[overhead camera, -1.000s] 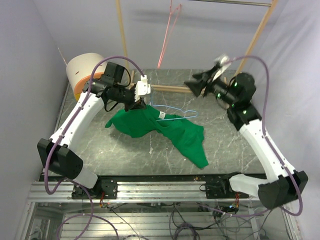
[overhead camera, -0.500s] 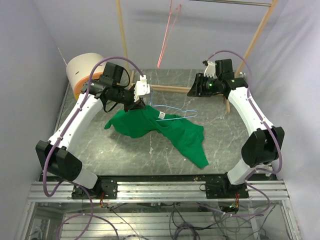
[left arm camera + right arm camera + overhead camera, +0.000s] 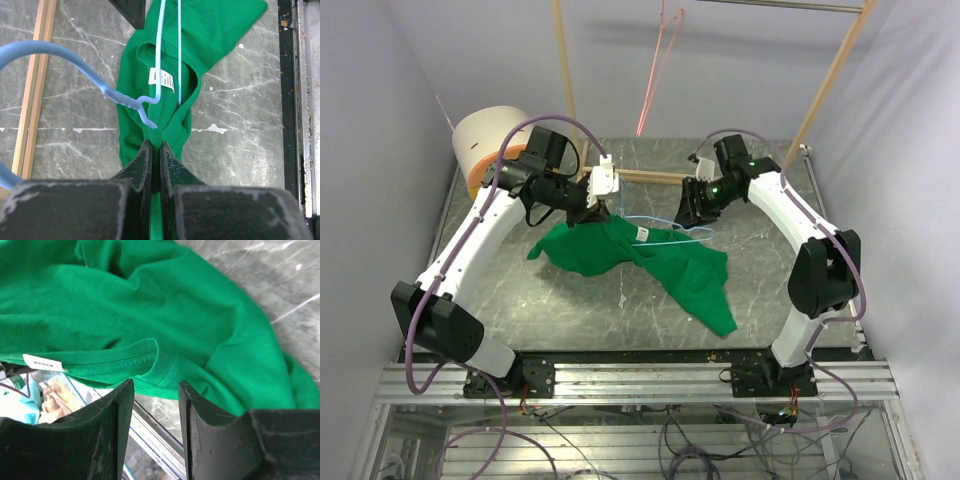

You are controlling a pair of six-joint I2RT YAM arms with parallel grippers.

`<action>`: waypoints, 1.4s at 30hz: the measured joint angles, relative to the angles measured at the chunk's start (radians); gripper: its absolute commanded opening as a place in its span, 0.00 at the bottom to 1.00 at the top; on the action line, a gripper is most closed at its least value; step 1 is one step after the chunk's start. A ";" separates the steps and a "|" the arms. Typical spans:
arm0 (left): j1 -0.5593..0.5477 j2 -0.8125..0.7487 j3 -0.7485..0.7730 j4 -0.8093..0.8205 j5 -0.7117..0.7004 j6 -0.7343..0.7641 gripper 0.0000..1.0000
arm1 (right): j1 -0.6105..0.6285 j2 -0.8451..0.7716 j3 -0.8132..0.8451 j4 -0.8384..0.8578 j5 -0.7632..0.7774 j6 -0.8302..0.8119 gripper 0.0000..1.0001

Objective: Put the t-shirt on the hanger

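Note:
The bright green t-shirt (image 3: 665, 265) lies crumpled on the marble table, its neck with the white label (image 3: 645, 232) facing up. The light blue wire hanger (image 3: 665, 221) lies across the neck, partly inside the shirt. My left gripper (image 3: 594, 211) is shut on the shirt's collar and lifts that edge; in the left wrist view the jaws (image 3: 155, 146) pinch green cloth just below the hanger (image 3: 127, 102). My right gripper (image 3: 689, 215) is open just above the collar's other side. In the right wrist view it (image 3: 156, 385) has the collar rib (image 3: 160, 362) between its fingers, untouched.
A white and orange drum (image 3: 485, 140) stands at the back left. A wooden rail (image 3: 655, 178) and two wooden posts (image 3: 563, 70) frame the back. A pink-red wire hanger (image 3: 658, 60) hangs above. The table's front edge meets a metal frame (image 3: 640, 375).
My right arm has swung in from the back right and come down to the shirt's collar beside the hanger. The left gripper has held its grip and hardly moved.

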 measured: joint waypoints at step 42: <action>-0.023 -0.023 -0.015 -0.033 0.015 0.021 0.07 | 0.124 0.188 0.074 -0.095 0.100 -0.063 0.39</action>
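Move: Between the half-open right fingers and the left hand lies the t-shirt's collar fold, the right hand's aim: about 6 cm left, no more than 1 cm back and some 7 cm below. The white label sits about 11 cm left, 2 cm back and 6 cm lower; the blue hanger's right end is roughly 6 cm to the right, 3 cm back, near hand height. From the left hand the fold lies some 16 cm right, level fore-and-aft, 14 cm lower. Sinking about 6 cm in all, with a small lift midway, the right hand also works some 3 cm left and 2 cm back towards the collar fold, on the far side of the hanger. Its fingers tip about 10 degrees more steeply down and stay half open; touch on the cloth can't be confirmed. The left hand keeps its pinch on the shirt, easing back slightly. ##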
